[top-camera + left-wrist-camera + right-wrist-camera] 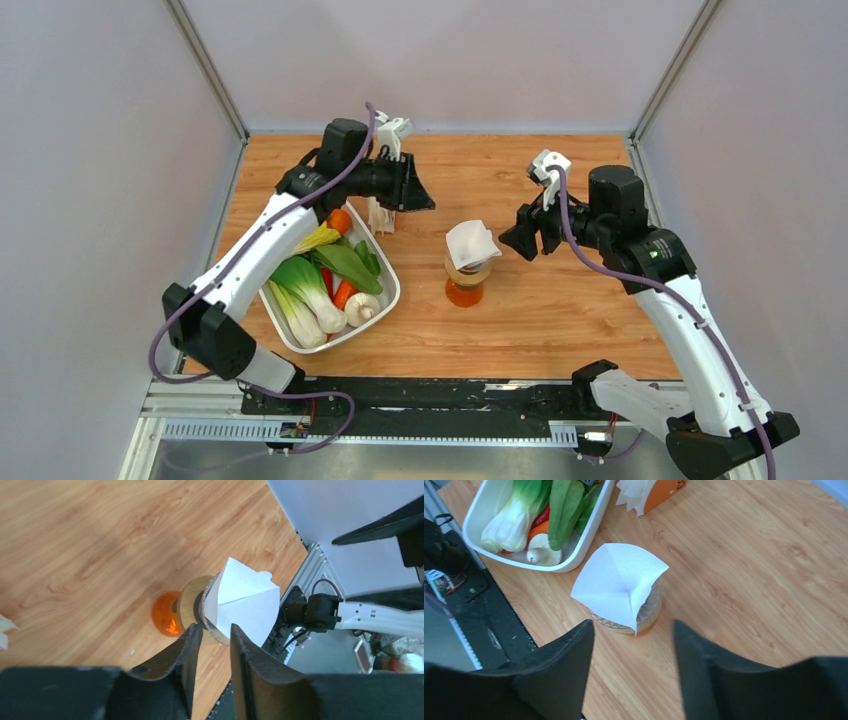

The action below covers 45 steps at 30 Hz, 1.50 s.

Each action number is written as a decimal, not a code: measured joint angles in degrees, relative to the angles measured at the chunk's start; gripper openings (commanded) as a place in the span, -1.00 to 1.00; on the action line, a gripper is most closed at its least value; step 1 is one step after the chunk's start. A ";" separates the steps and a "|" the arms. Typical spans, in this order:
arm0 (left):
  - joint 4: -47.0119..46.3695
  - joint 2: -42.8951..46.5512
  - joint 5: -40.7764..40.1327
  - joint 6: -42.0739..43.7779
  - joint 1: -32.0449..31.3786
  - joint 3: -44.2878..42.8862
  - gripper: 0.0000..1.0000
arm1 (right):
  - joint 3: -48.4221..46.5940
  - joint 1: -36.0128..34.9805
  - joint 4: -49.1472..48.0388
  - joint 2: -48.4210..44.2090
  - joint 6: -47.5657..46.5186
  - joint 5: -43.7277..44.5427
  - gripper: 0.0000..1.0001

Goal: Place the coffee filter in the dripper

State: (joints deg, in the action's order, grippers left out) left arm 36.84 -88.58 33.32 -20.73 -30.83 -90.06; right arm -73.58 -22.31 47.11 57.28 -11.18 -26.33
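The white paper coffee filter (470,243) sits point-down in the dripper (468,270), its folded top sticking up above the rim and leaning a little. The dripper's tan ring collar (189,605) rests on an orange glass vessel (165,616). My left gripper (424,200) hovers to the filter's upper left, open, with nothing between its fingers (216,630). My right gripper (515,245) hangs just right of the filter, open and empty (634,630). From the right wrist the filter (616,582) covers most of the dripper's rim (650,614).
A white tray (390,295) holding bok choy, carrot and other vegetables lies left of the dripper. A pack of stacked filters (381,215) stands behind the tray, under the left arm. Grey walls close in the table on three sides.
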 measured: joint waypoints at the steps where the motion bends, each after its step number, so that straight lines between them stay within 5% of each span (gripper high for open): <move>1: -3.52 2.80 1.57 -1.53 1.14 3.50 -0.60 | 0.02 0.00 -0.28 0.28 -0.11 -0.96 -0.05; 4: -13.22 8.35 6.60 -5.84 2.01 10.99 -0.75 | 0.31 0.00 -2.43 1.60 0.66 -4.87 -0.25; 13: -26.93 7.82 13.31 -13.73 0.55 19.56 -0.84 | 4.02 0.00 -6.58 8.76 2.36 -11.21 -0.30; 29: -24.55 3.19 10.47 -10.54 -3.93 21.44 -0.88 | 7.19 -0.74 -6.43 10.75 -0.96 -9.68 -0.26; 45: -21.88 2.19 8.74 -7.10 -4.96 21.44 -0.87 | 7.87 -4.70 -2.54 11.02 -7.54 -6.71 -0.52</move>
State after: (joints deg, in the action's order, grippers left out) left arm 14.96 -86.39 42.06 -27.83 -35.79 -68.62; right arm -65.71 -27.00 44.58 68.29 -18.72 -33.04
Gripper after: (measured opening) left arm 0.063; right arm 0.243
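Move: The coffee filter, already standing open in the dripper, lies about 6 cm right of the left hand, 4 cm back and 9 cm below; from the right hand it is some 7 cm left, 4 cm ahead and 11 cm below. The dripper is right beneath it, 5 cm lower. From the left hand, the filter packet lies about 11 cm left and 10 cm ahead, the vegetable tray 22 cm left and 4 cm back, both some 25 cm below. Fingers closing, both hands near the filter: left rises, then sinks and backs; right sinks 9 cm, shifting left. ##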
